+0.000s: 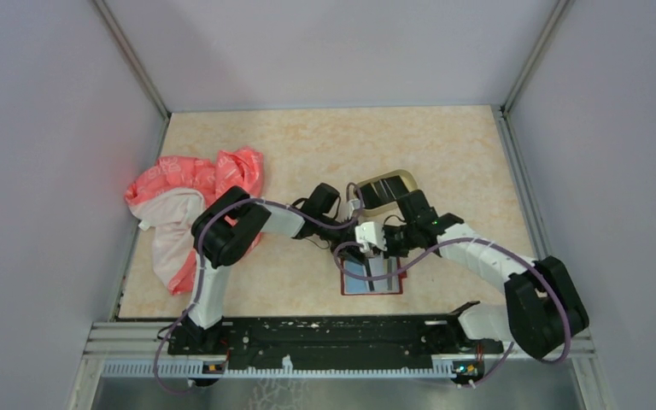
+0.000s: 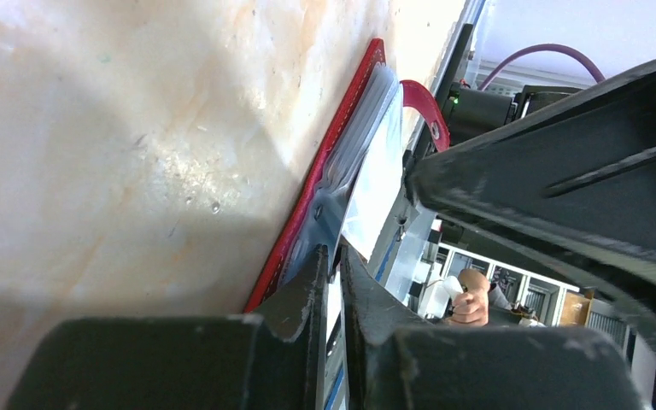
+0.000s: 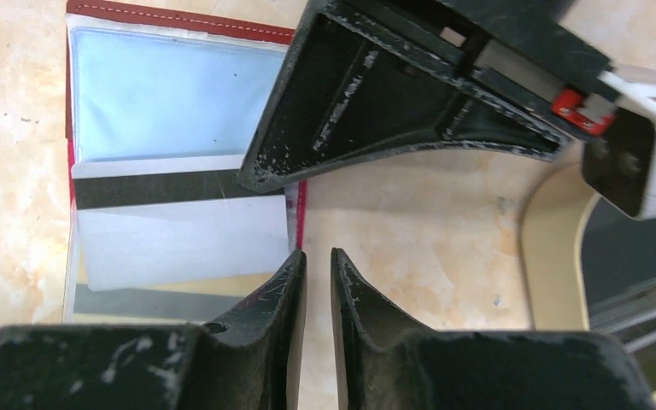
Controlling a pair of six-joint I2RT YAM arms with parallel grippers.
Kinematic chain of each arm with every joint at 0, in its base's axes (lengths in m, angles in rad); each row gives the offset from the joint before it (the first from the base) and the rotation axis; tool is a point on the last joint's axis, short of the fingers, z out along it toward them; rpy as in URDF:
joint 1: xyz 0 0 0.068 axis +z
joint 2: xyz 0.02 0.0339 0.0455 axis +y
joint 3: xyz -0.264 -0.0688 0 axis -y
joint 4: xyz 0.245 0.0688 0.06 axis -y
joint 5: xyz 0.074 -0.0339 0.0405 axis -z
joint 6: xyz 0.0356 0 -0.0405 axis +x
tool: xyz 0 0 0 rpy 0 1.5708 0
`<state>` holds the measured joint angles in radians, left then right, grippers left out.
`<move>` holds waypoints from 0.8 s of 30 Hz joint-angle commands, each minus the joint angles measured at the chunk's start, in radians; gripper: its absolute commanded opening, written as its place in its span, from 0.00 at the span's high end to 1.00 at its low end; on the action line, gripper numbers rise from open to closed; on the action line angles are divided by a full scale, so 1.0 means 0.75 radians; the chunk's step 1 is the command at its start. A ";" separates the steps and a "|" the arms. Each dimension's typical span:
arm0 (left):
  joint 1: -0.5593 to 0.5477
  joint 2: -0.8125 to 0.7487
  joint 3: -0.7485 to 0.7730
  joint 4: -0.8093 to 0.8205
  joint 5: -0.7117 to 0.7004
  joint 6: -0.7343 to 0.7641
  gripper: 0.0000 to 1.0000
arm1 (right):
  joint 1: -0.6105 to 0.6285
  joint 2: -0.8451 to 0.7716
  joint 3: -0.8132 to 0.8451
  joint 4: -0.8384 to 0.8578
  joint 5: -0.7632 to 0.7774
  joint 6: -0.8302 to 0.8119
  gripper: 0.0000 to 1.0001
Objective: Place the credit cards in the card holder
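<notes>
The red card holder (image 1: 372, 278) (image 3: 179, 15) lies open on the table in front of both arms. A white card with a dark stripe (image 3: 179, 235) sits partly inside its clear sleeve (image 3: 162, 94). A gold-tan card (image 3: 179, 286) lies below it. My left gripper (image 1: 369, 256) (image 2: 339, 249) is nearly closed, pinching the white card at the end of its dark stripe. Its finger (image 3: 350, 94) crosses the right wrist view. My right gripper (image 1: 390, 260) (image 3: 317, 254) hovers beside the holder's right edge, slightly open with only bare table showing in the gap.
A tan oval tray (image 1: 410, 179) (image 3: 551, 256) holding dark cards (image 1: 380, 192) stands just behind the grippers. A pink and white cloth (image 1: 192, 192) lies bunched at the left. Grey walls close in the table on three sides.
</notes>
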<state>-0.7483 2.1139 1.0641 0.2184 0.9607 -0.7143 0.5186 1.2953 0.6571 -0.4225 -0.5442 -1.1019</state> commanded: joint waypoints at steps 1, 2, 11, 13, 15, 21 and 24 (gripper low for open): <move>-0.019 0.024 0.051 -0.013 -0.033 0.013 0.87 | -0.080 -0.135 0.044 -0.099 -0.141 -0.121 0.82; -0.019 0.023 0.058 -0.029 -0.037 0.020 0.87 | -0.096 -0.152 0.046 -0.142 -0.155 -0.173 0.82; -0.019 -0.001 0.115 -0.234 -0.113 0.136 0.89 | -0.201 -0.161 0.076 -0.381 -0.092 -0.437 0.82; -0.019 -0.004 0.121 -0.262 -0.125 0.151 0.89 | -0.204 -0.140 0.081 -0.392 -0.041 -0.445 0.82; -0.020 -0.008 0.125 -0.275 -0.133 0.162 0.89 | -0.207 -0.132 0.075 -0.387 0.003 -0.447 0.82; -0.030 -0.014 0.129 -0.277 -0.138 0.173 0.89 | -0.211 -0.106 0.059 -0.456 0.067 -0.567 0.84; -0.035 -0.013 0.134 -0.281 -0.138 0.180 0.89 | -0.211 -0.070 0.062 -0.484 0.089 -0.589 0.84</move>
<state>-0.7647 2.1132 1.1481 0.0471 0.8997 -0.6182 0.3679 1.2140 0.6693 -0.7319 -0.5003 -1.4738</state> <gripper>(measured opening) 0.114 0.164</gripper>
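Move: The card holder lies open, its middle about 5 cm back and 4 cm left of the right hand, some 3 cm below. The snap tab on its right edge sits about 5 cm back and 4 cm to the right. The tan tray is about 16 cm ahead and 1 cm left, also on the table. From the left hand, which pinches a pocket at the far edge, the holder's middle is some 4 cm back, 2 cm right and 1 cm down. To the right by about 6 cm, lifting some 2 cm on the way and sinking back to its starting height, the right hand swings clear past the holder's snap-tab edge, rolling and turning roughly 10 degrees, fingers slightly parted and empty. The left hand keeps its pinch on the pocket at the far edge, nearly still, tilting about 5 degrees. ##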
